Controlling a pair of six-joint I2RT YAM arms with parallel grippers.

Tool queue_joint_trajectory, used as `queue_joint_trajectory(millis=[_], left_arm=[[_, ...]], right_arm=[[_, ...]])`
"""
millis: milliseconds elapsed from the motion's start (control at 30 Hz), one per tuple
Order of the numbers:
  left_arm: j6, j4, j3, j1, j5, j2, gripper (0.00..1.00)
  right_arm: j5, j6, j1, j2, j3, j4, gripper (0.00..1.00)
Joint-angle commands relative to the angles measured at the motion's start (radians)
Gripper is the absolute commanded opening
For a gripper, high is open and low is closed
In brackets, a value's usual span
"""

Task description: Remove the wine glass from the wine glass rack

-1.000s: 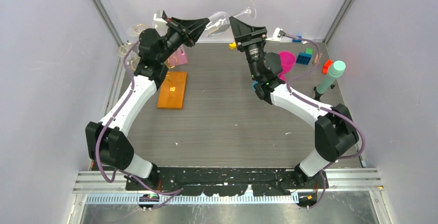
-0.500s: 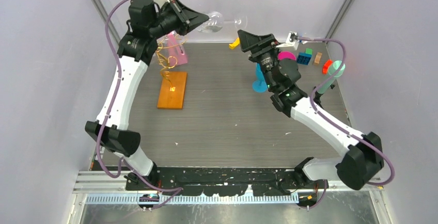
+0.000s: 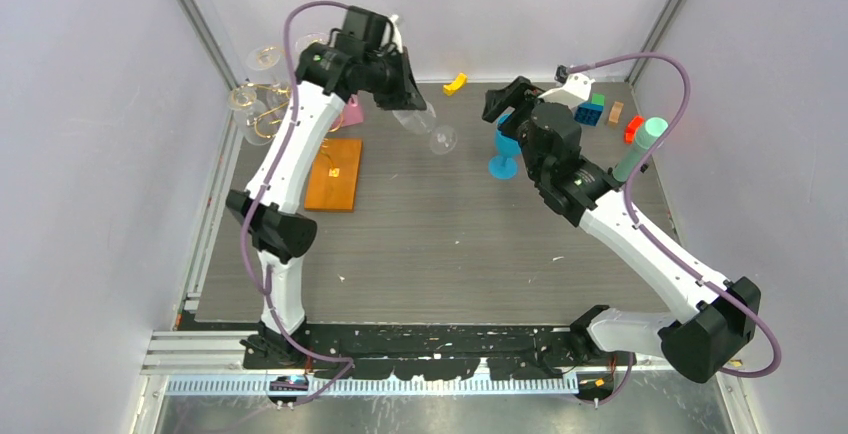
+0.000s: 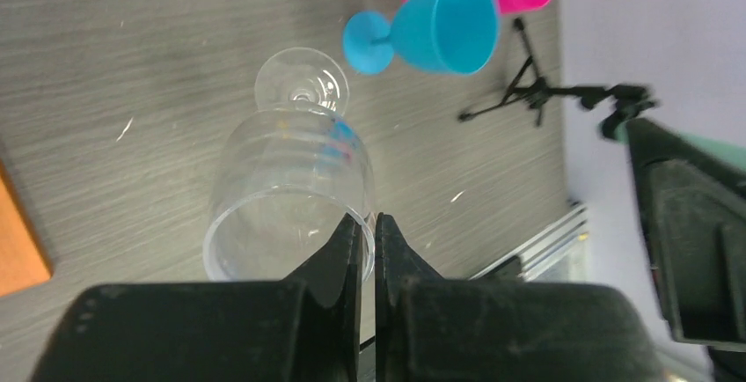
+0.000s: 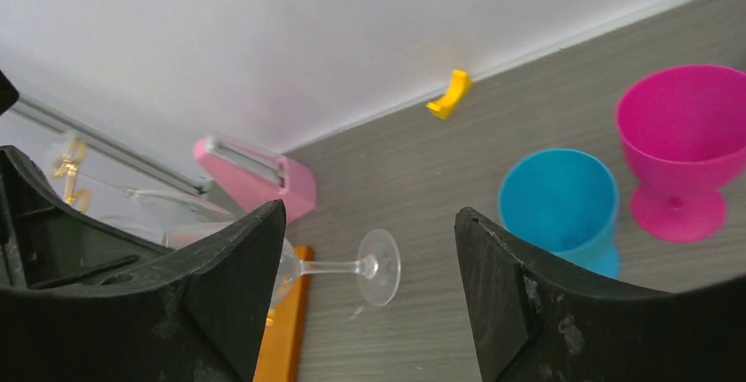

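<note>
My left gripper (image 3: 406, 96) is shut on the rim of the clear wine glass (image 3: 428, 126), one finger inside the bowl and one outside. The glass hangs tilted over the table with its foot pointing down and to the right. In the left wrist view the wine glass (image 4: 290, 184) fills the middle, pinched at my left gripper (image 4: 368, 226). The wine glass rack (image 3: 264, 112) of gold wire stands at the back left on its orange base (image 3: 335, 174); the glass is apart from it. My right gripper (image 5: 369, 224) is open, with the glass's stem (image 5: 339, 268) seen beyond and nothing between the fingers.
A blue goblet (image 3: 503, 149) and a magenta goblet (image 5: 682, 135) stand at the back right, near coloured blocks (image 3: 590, 112). A teal cylinder on a small black tripod (image 3: 640, 149) is at the right. A pink object (image 5: 259, 175) and a yellow piece (image 3: 456, 82) lie by the back wall.
The left arm has swung the glass from high at the back wall down and right, over the table. The right arm has drawn back to the right, still open.
</note>
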Motion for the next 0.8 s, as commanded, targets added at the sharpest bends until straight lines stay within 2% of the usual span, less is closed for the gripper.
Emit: queue_joint_trajectory(millis=[0,233,767], left_arm=[[0.093,-0.127,0.075,-0.077,-0.131,0.041,0.00],[0.127,-0.092,0.081,-0.181,-0.223,0.140,0.00],[0.454,0.102,0.041,-0.284,-0.379,0.240,0.00]], right_arm=[[0.084,-0.042,-0.012,-0.024,0.030,-0.096,0.75],[0.097,-0.052,-0.018,-0.038,0.008,-0.098,0.74],[0.074,-0.024,-0.019,-0.022,0.027,-0.191,0.71]])
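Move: The left hand holds the clear glass by its rim; the bare table spot it is bound for lies about 7 cm to its right, 1 cm back and 34 cm below. The blue glass stands 18 cm to this hand's right and 2 cm back, the pink one 27 cm right and 1 cm ahead, both some 25 cm lower. From the right hand that spot is 6 cm left, 1 cm back and 35 cm down. Left lowers the still-pinched glass about 13 cm towards the table and rightward, turning its foot down; right sinks slightly. ##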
